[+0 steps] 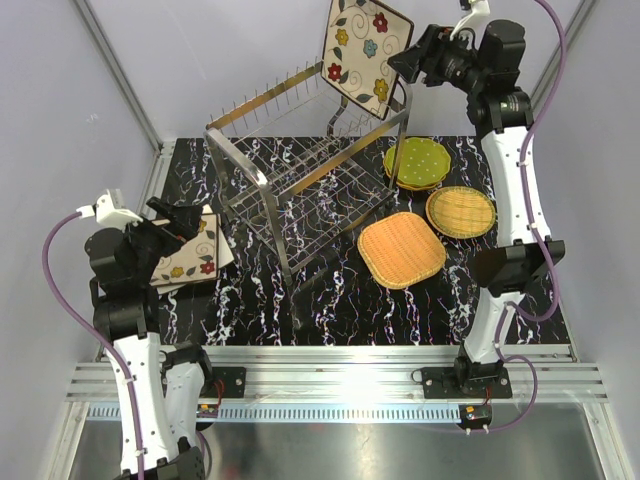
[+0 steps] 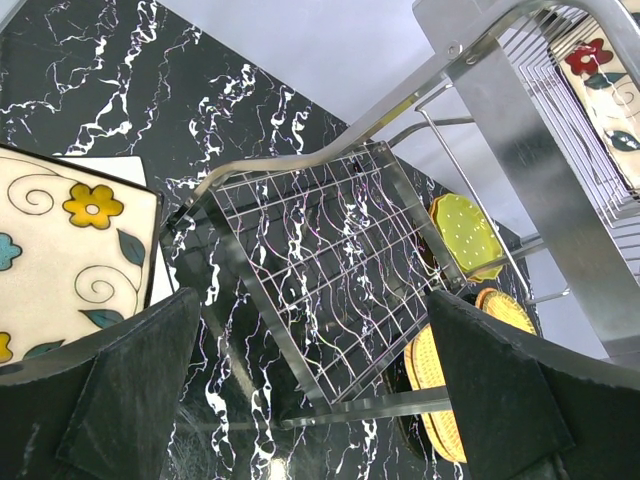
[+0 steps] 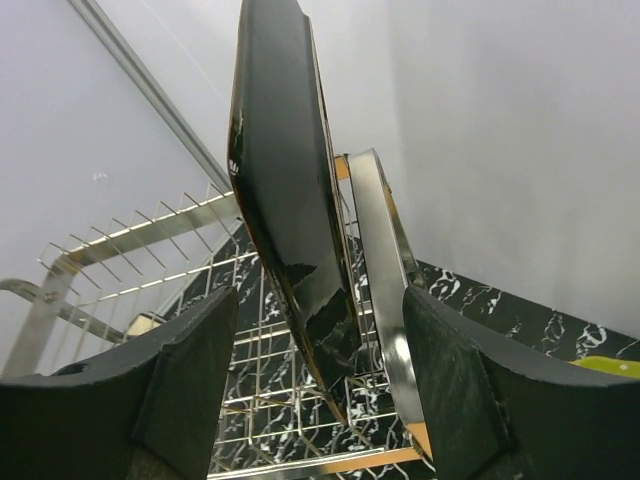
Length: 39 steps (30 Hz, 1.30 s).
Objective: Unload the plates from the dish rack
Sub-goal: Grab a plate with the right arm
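The chrome wire dish rack (image 1: 300, 175) stands mid-table. A cream flower-patterned square plate (image 1: 365, 55) stands on edge in its upper tier at the back right. My right gripper (image 1: 405, 62) is at that plate's right edge. In the right wrist view its jaws straddle the plate's dark underside (image 3: 285, 200), open, with a gap on each side. A second flowered plate (image 1: 190, 258) lies flat on the table at the left. My left gripper (image 1: 185, 225) hovers over it, open and empty (image 2: 315, 300).
To the right of the rack lie a green dotted plate (image 1: 418, 160), a round wicker plate (image 1: 460, 210) and a squarish wicker plate (image 1: 400, 248). The rack's top rail (image 3: 375, 250) runs just right of the standing plate, inside the right finger.
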Available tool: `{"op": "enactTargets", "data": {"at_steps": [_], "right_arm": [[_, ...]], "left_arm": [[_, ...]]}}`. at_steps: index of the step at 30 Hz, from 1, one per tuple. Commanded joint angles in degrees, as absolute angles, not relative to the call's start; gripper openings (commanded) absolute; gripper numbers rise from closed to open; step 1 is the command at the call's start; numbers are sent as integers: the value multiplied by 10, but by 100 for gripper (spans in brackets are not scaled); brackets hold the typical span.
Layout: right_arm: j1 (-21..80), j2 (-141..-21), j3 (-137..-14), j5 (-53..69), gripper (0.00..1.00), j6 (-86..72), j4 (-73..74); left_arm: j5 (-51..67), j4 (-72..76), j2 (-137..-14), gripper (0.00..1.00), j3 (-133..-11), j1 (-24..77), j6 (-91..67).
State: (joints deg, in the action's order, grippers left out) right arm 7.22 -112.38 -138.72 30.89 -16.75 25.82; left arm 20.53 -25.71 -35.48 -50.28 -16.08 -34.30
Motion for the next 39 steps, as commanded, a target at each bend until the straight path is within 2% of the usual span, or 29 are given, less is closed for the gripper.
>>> {"op": "enactTargets", "data": {"at_steps": [1, 11, 17, 30, 32, 33, 39], "right_arm": [[85, -1130, -1415, 302, 73, -118, 231], [141, -1122, -1379, 155, 66, -16, 208], [156, -1127, -1363, 106, 55, 16, 189], [160, -1109, -1305, 116, 36, 28, 126], [160, -1107, -1297, 120, 31, 32, 116], [160, -1107, -1296, 121, 25, 32, 115], [160, -1077, -1266, 138, 0, 22, 62]], "left_arm": [[227, -223, -359, 99, -528, -159, -338], [227, -221, -363, 99, -528, -159, -338], [225, -221, -364, 99, -531, -159, -337], [224, -221, -366, 99, -531, -159, -336], [224, -221, -366, 99, -533, -159, -335], [225, -221, -366, 99, -534, -159, -335], [223, -225, -364, 99, -539, -159, -331]]}}
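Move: The flowered plate stands upright in the rack, its middle some 9 cm ahead of the right hand, 8 cm left and about 2 cm higher. The rack's right end loop is about 3 cm ahead, 2 cm left and 8 cm lower; the green plate lies on the table, level with the hand, 7 cm right and some 45 cm below. From the left hand, the flowered plate is roughly 34 cm ahead, 34 cm right and 19 cm up. Right hand eases about 5 cm forward and left, sinking 3 cm, closing to pinch the flowered plate's near edge. ##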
